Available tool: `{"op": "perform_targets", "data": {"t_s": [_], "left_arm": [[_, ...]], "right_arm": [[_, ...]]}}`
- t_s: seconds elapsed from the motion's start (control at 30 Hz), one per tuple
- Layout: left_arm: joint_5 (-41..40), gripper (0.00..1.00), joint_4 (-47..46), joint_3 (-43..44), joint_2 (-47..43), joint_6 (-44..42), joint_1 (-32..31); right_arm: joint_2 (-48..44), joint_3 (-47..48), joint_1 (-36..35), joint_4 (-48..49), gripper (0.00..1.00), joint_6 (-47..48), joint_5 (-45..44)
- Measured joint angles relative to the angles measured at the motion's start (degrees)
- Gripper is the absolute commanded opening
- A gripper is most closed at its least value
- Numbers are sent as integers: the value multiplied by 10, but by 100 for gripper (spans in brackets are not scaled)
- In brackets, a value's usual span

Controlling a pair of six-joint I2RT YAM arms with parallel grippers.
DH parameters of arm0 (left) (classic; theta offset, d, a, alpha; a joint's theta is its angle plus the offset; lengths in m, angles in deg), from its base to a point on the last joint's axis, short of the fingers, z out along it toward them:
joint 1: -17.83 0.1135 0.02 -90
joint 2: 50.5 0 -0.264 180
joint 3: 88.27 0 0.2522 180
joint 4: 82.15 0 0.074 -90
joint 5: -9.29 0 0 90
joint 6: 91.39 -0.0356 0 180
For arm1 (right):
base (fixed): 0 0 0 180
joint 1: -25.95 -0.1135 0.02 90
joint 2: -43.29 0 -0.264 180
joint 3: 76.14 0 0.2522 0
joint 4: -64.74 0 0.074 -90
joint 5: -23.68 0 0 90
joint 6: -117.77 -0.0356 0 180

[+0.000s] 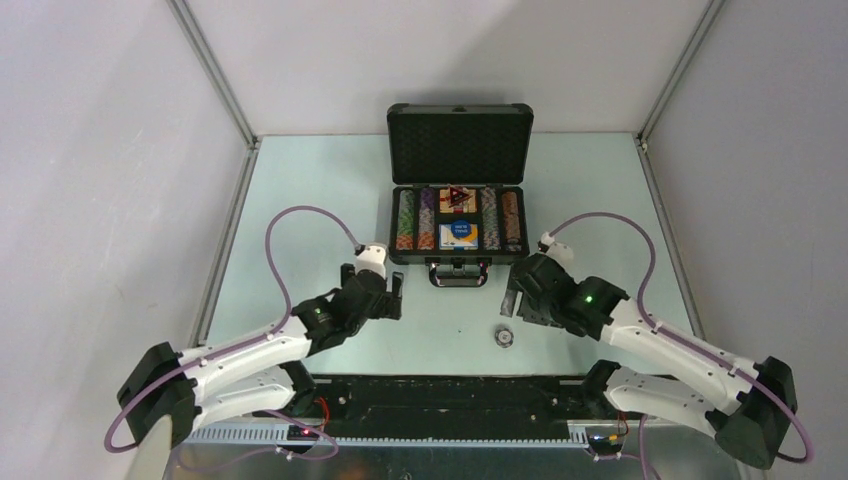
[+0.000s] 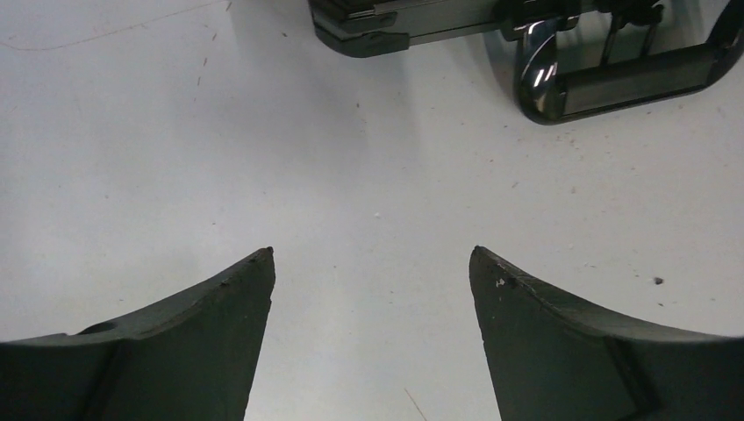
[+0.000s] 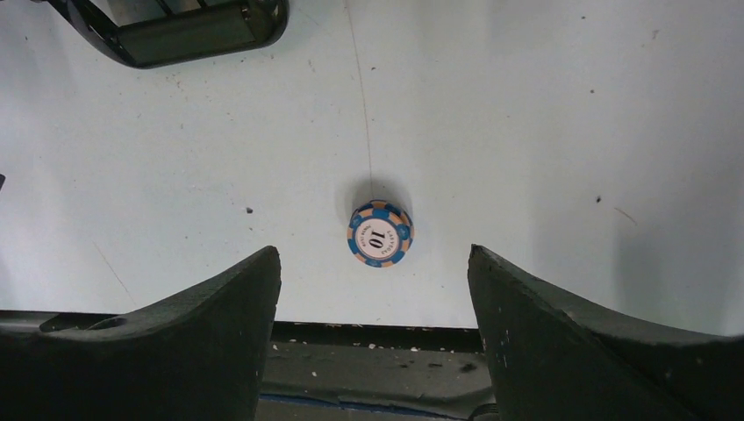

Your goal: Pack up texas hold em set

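The dark grey briefcase point(image 1: 405, 131) stands open at the back of the table. Rows of striped poker chips point(image 1: 407, 221), a blue card box and a dark triangular marker point(image 1: 457, 197) lie inside it. One blue and orange chip point(image 1: 506, 337) marked 10 lies loose on the table in front of the case. In the right wrist view that chip point(image 3: 380, 234) sits just ahead of my open right gripper point(image 3: 373, 251), centred between its fingers. My left gripper point(image 2: 372, 254) is open over bare table, just short of the briefcase's front corner point(image 2: 368, 35) and handle point(image 2: 614, 79).
The case handle point(image 1: 459, 275) sticks out toward the arms, between my left gripper point(image 1: 394, 292) and my right gripper point(image 1: 515, 290). A black rail point(image 1: 450, 395) runs along the table's near edge, close in front of the loose chip. Grey walls close in the sides and back.
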Motion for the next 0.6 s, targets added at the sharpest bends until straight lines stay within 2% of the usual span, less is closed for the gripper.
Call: {"op": "perform_targets", "data": {"t_s": [0.6], "left_arm": [[-9, 86, -35, -14, 7, -11, 12]], "right_arm": [[139, -29, -63, 67, 82, -58, 2]]}}
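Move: The stack of poker chips stands below the open right gripper, about 8 cm down, some 3 cm back towards the base and 4 cm to its left. The open case's handle lies roughly 10 cm ahead of the right hand and 14 cm left; the case itself is centred about 21 cm ahead and 14 cm left. From the left gripper the chip stack is some 26 cm to the right and 9 cm back, 4 cm lower. Lower the right gripper about 6 cm towards the chip stack, easing it some 3 cm left and slightly back on the way down so the chips come between the open fingers. Tip the fingers down by 5 to 10 degrees, keep them wide open, and stop still short of the chips. ##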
